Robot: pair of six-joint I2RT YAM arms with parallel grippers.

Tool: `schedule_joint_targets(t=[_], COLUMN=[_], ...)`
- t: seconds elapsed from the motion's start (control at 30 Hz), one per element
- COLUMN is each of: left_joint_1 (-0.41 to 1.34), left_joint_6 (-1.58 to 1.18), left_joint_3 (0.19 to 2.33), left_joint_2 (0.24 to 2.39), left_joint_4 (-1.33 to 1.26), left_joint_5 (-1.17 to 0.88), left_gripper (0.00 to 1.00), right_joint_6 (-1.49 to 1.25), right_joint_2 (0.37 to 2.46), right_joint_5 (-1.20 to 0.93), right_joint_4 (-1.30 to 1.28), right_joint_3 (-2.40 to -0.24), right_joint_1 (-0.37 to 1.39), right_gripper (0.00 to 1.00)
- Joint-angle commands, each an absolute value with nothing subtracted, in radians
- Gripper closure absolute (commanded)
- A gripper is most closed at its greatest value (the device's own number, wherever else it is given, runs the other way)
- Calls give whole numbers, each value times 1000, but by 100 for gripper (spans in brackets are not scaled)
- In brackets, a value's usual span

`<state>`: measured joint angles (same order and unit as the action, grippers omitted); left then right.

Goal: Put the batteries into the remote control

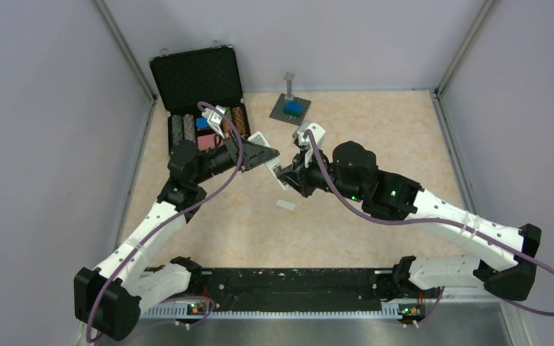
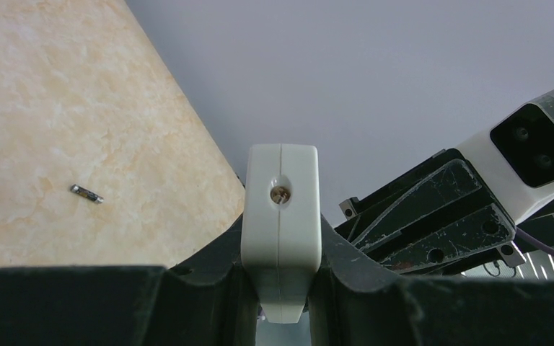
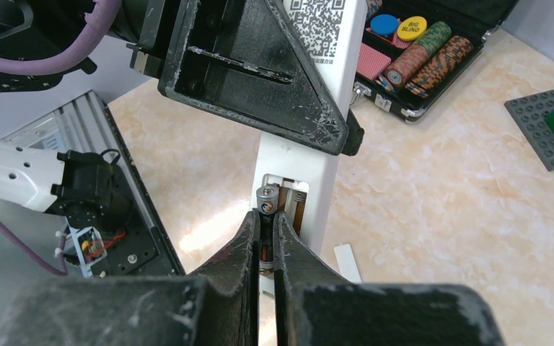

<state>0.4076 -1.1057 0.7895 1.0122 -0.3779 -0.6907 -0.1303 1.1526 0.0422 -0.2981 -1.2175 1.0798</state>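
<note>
The white remote control (image 3: 299, 162) is held off the table, my left gripper (image 2: 281, 249) shut across its body; its end (image 2: 281, 194) sticks up between the fingers. The back faces my right wrist camera, with the battery compartment (image 3: 288, 198) open. My right gripper (image 3: 267, 223) is shut on one battery (image 3: 267, 200), a dark cell with a silver tip, which lies in the compartment's left slot. A second battery (image 2: 86, 193) lies loose on the table. From above, the left gripper (image 1: 256, 155) and right gripper (image 1: 286, 173) meet at the remote control (image 1: 259, 138).
The small white cover plate (image 3: 346, 261) lies on the table below the remote, also in the top view (image 1: 286, 205). An open black poker chip case (image 1: 202, 94) stands at the back left. A grey brick plate (image 1: 291, 108) with a blue brick lies at the back centre.
</note>
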Motion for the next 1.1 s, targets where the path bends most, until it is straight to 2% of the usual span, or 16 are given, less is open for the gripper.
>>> schedule_joint_targets(t=[0.0,0.3,0.57,0.83,1.07], left_joint_1=[407,407,408,408,407], left_joint_6=[-1134,-1132,-1131,-1125,-1117], left_joint_3=[832,821,818,815,821], left_joint_2=[1002,1006,1006,1006,1010], left_joint_4=[-433,-447,-450,-446,-437], left_joint_5=[-669,-689,-698,-696,-700], left_gripper=[100,100,100,100,100], right_joint_6=[-119,-140,-143,-154,-178], right_joint_2=[1138,1166,1179,1169,1115], right_joint_5=[19,47,47,56,68], right_joint_4=[-338,-326,-329,-330,-301], right_joint_3=[-1213,-1239,-1249,-1256,-1250], right_joint_1=[1095,1095,1095,1095,1094], right_gripper=[100,94,83,77,59])
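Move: At the right fingertips, the battery is already down in the remote's battery compartment, whose middle is about 1 cm to the left and 1 cm below; the empty second bay is about 1 cm ahead and 1 cm below. The cover lies on the table some 14 cm ahead, 3 cm left and 32 cm down, the spare battery some 16 cm ahead, 21 cm right, equally low. From the left hand, the compartment is about 5 cm back, 3 cm right, 3 cm lower. Letting go of the battery in the compartment, the right fingers spread from shut to roughly a third open. That hand otherwise stays almost in place, easing down about half a centimetre with the remote and just starting to lift at the end. The left hand keeps its grip on the remote, sagging by about the same half centimetre. ##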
